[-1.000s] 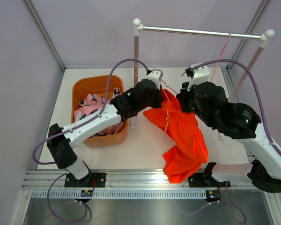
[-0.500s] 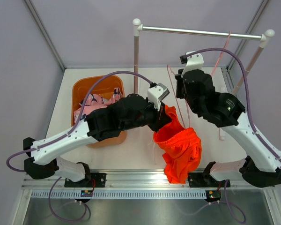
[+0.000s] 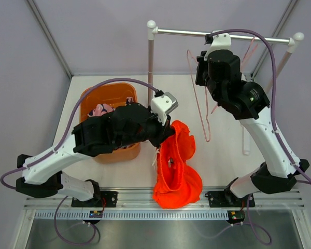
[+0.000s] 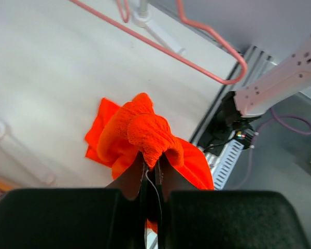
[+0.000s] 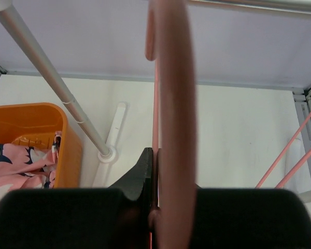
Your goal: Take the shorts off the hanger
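Note:
The bright orange-red shorts hang in a bunch from my left gripper, which is shut on their waistband, above the table's near middle. In the left wrist view the shorts fold over the closed fingertips of that gripper, with the white drawstring running between them. The shorts are free of the thin pink hanger. My right gripper is shut on that hanger and holds it high, just under the rail. Seen from the right wrist, the hanger stands against my right gripper. Pink patterned shorts lie in the orange basket.
The orange basket stands at the left, beside the rack's left post. A metal rail spans the back, with another pink hanger hooked near its right end. The rack's right post leans at the far right.
My left arm has pulled the orange-red shorts off the hanger and toward the near edge. The right arm has lifted the bare hanger up toward the rail.

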`<action>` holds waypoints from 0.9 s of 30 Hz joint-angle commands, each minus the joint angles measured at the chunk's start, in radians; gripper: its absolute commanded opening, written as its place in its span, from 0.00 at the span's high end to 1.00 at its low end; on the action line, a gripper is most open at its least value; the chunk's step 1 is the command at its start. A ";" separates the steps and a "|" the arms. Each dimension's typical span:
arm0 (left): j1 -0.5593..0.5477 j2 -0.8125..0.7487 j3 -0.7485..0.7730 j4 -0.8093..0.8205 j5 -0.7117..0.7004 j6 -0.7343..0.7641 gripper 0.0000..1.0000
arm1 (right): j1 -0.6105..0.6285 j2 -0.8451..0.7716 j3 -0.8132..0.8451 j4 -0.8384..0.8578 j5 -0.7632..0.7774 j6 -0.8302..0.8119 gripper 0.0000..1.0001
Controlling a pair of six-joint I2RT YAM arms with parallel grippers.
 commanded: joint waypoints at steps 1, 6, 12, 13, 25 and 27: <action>-0.002 -0.007 0.186 -0.026 -0.233 0.081 0.97 | -0.008 -0.001 0.049 -0.050 -0.060 -0.005 1.00; 0.001 0.105 0.557 -0.003 -0.446 0.291 0.98 | -0.008 -0.055 0.008 -0.070 -0.071 0.006 1.00; 0.035 0.064 0.420 0.851 -0.837 1.034 1.00 | -0.008 -0.117 -0.057 -0.092 -0.103 0.025 1.00; 0.059 0.073 0.420 1.013 -0.833 1.091 1.00 | -0.006 -0.126 -0.075 -0.096 -0.117 0.029 1.00; 0.380 0.107 0.455 0.878 -0.633 0.879 1.00 | -0.008 -0.212 -0.188 -0.096 -0.132 0.048 1.00; 0.412 0.058 0.328 0.832 -0.624 0.750 1.00 | -0.006 -0.216 -0.195 -0.101 -0.134 0.047 1.00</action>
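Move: My left hand already grips the orange shorts, which hang below it. The orange box is about 21 cm ahead, 25 cm to the left and 32 cm below, with the patterned shorts inside at roughly the same spot. The rack's left post stands some 32 cm ahead and 9 cm left. The pink hanger is about 17 cm ahead and 13 cm right. From my right hand, the box is roughly 36 cm left, level fore-and-aft, 39 cm below. I swing the orange shorts high over the box with my left hand: up about 30 cm, steeply at first, then sweeping some 25 cm left and 14 cm forward, easing slightly down at the end. The wrist turns counter-clockwise and tips up until the closed fingers point forward and up. My right hand keeps its grip on the pink hanger and draws back about 5 cm, sinking a little. ##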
